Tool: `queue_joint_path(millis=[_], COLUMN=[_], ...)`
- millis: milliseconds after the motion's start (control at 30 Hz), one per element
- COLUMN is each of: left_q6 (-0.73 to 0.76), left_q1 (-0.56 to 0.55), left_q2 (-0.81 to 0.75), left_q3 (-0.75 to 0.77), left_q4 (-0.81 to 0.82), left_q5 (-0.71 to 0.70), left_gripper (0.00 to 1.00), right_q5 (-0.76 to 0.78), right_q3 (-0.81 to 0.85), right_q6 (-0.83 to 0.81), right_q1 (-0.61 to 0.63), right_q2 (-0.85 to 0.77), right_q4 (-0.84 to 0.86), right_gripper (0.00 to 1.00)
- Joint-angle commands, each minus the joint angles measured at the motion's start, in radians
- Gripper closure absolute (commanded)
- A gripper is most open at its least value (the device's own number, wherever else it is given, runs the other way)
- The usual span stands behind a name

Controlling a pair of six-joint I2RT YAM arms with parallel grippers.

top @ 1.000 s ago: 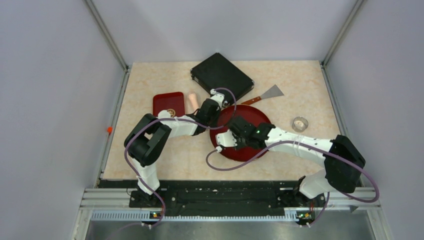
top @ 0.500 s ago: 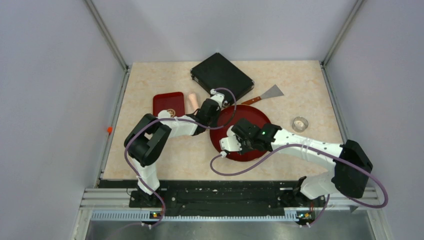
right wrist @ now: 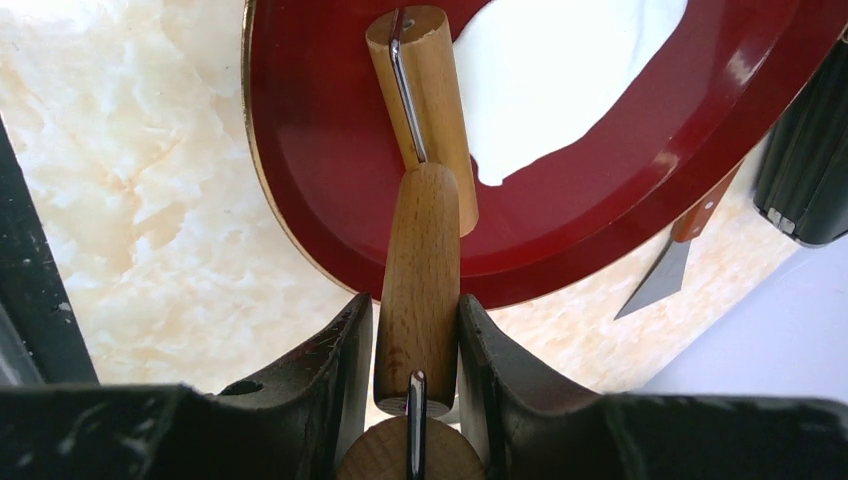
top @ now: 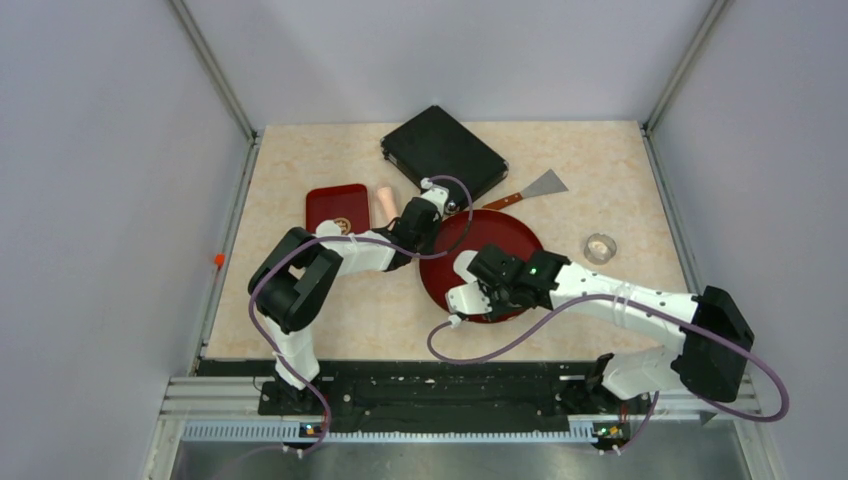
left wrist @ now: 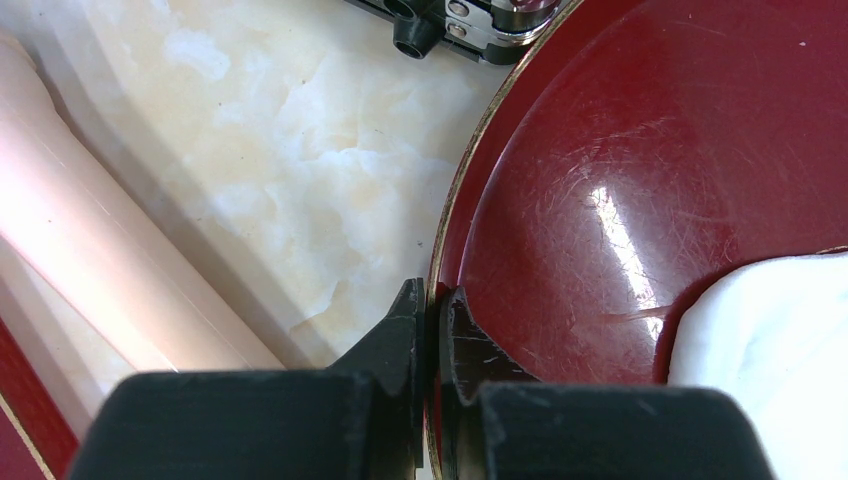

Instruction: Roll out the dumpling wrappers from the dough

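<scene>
The dough (right wrist: 560,70) lies as a flattened white patch with an uneven edge on the round red plate (right wrist: 330,150). It shows again at the right edge of the left wrist view (left wrist: 770,350). My right gripper (right wrist: 418,300) is shut on the wooden handle of a small roller (right wrist: 420,230). The roller's head (right wrist: 422,80) rests at the dough's edge. Above the plate (top: 500,235) my right gripper (top: 478,283) hides part of the dough in the top view. My left gripper (left wrist: 432,300) is shut on the plate's rim, at its far left side (top: 428,225). No dumpling wrappers show.
A pink rolling pin (left wrist: 90,250) lies left of the plate beside a red rectangular tray (top: 337,205). A black box (top: 443,150) sits behind the plate. A scraper (top: 535,187) lies at its far right, and a small clear ring cutter (top: 600,247) to its right.
My right arm has drawn back toward the near right, pulling the roller toward the plate's near rim. The left gripper has kept its hold on the rim.
</scene>
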Motion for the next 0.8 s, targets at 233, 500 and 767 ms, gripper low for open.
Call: queue_joint_path(millis=[233, 500, 767], left_q6=[0.033, 0.036, 0.039], left_q1=[0.013, 0.013, 0.012], left_q2=[0.015, 0.012, 0.011], left_q3=[-0.012, -0.014, -0.012], left_q4=[0.037, 0.036, 0.033], left_q5=[-0.155, -0.155, -0.142], left_gripper=[1.00, 1.00, 1.00], right_q5=[-0.139, 0.014, 0.113], right_q3=[0.009, 0.149, -0.015], right_q6=[0.087, 0.012, -0.027], right_q1=[0.009, -0.238, -0.433], right_q2=[-0.032, -0.227, -0.262], right_q4=[-0.216, 0.084, 0.384], right_gripper=[1.00, 1.00, 1.00])
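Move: The flattened dough lies in the round red plate some 9 cm left of the right hand, 6 cm ahead and 8 cm below. The plate's middle is about level with the dough; the spatula lies about 30 cm ahead of the right hand and 2 cm right, the glass 14 cm ahead and 20 cm right. For the left hand on the rim, the dough is 14 cm right and 8 cm back. Right hand raises its roller about 10 cm, swinging forward-right past the dough; left keeps pinching the plate's rim. ##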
